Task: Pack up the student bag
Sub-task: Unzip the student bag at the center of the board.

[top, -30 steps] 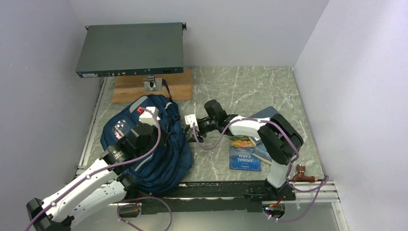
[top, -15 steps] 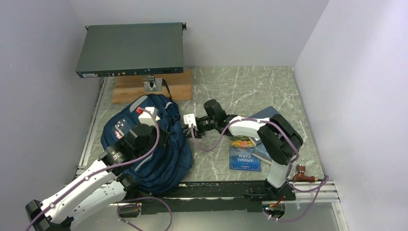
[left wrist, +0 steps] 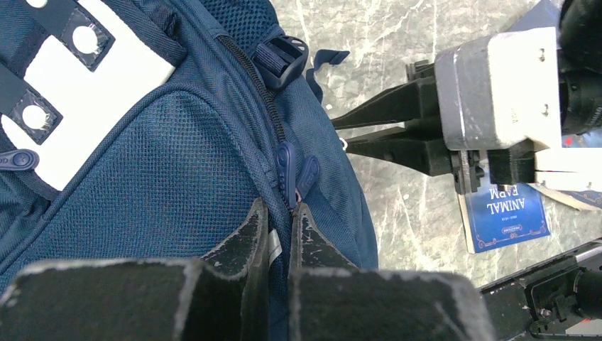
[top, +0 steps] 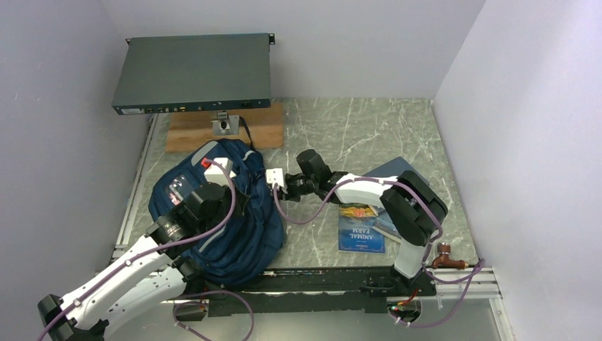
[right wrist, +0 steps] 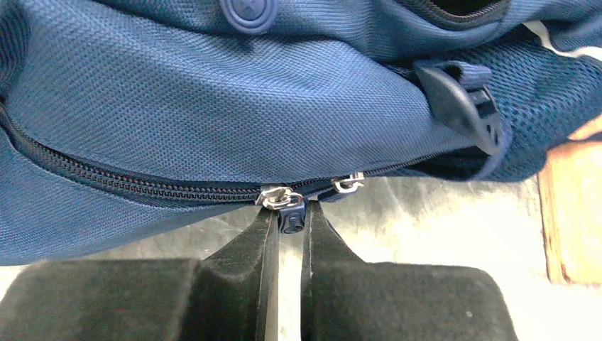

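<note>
The student bag [top: 245,238], navy blue, lies at the left of the table, its white patch [left wrist: 85,106] showing in the left wrist view. On top of the bag my left gripper [left wrist: 280,213] is shut, pinching the bag's fabric along the zipper seam just below two blue zipper pulls [left wrist: 287,165]. At the bag's right edge my right gripper [right wrist: 289,214] is shut on a small blue zipper pull [right wrist: 292,217] that hangs from a silver slider [right wrist: 275,197]. A second slider [right wrist: 348,185] sits just right of it. In the top view, the right gripper [top: 278,187] touches the bag's side.
An "Animal Farm" book [top: 361,227] lies right of the bag, with a dark blue book [top: 392,170] behind the right arm. A wooden board [top: 186,131] and a dark flat device [top: 193,71] on a stand are at the back left. Walls enclose three sides.
My right gripper has moved a little left to the bag's edge and closed on the zipper pull. The left arm and the bag have stayed put.
</note>
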`<control>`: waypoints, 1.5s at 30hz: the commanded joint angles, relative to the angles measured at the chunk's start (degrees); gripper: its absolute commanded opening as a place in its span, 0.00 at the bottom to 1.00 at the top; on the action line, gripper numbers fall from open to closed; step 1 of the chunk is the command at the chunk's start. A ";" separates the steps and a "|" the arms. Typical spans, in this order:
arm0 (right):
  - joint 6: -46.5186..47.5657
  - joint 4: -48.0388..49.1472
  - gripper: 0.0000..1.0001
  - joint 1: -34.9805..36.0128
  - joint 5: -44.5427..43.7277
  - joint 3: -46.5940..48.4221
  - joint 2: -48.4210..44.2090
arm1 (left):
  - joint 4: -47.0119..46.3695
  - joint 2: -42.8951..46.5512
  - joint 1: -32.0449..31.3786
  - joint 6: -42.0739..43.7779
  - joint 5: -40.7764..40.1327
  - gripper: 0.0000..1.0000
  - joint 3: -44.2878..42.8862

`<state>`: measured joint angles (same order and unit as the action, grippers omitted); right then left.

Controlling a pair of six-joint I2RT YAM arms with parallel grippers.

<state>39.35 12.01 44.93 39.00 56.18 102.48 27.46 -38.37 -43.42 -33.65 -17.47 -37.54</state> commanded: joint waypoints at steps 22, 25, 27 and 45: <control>-24.22 -16.49 0.00 11.69 -23.15 -13.87 -27.51 | 4.20 -23.12 -0.78 -17.94 -31.24 0.00 -18.78; -23.96 -16.98 0.00 9.42 -22.07 -13.00 -28.87 | 2.92 -23.12 -2.61 -16.40 -30.30 0.00 -17.19; -24.71 -16.74 0.00 9.51 -18.22 -12.05 -30.13 | -3.67 -22.56 -2.56 -11.28 -24.24 0.00 -14.13; -55.16 1.74 0.00 9.14 -1.33 -25.79 -33.68 | -7.92 -36.67 -2.55 2.10 1.71 0.20 -23.66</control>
<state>-10.52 9.08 54.81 24.58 30.46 71.22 26.83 -75.16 -47.42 -35.11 -17.21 -56.97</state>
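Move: In the right fingers is the pull of the bag's side zip; the zip's near bend lies about 15 cm back and roughly level sideways. A second pull sits some 3 cm ahead on the same zip, and the strap buckle about 8 cm ahead and 3 cm left. The left hand holds the bag's piped edge; from it the held pull lies roughly 5 cm ahead, 8 cm right and 8 cm lower. Drawing the pinched pull along the side zip, the right hand first goes up and to its right about 5 cm each, then runs back some 13 cm towards the near bend, sinking late, while rolling about 35 degrees and turning clockwise. The left hand keeps its pinch on the edge and carries it forward 5 cm, then right about 8 cm and slightly down. ##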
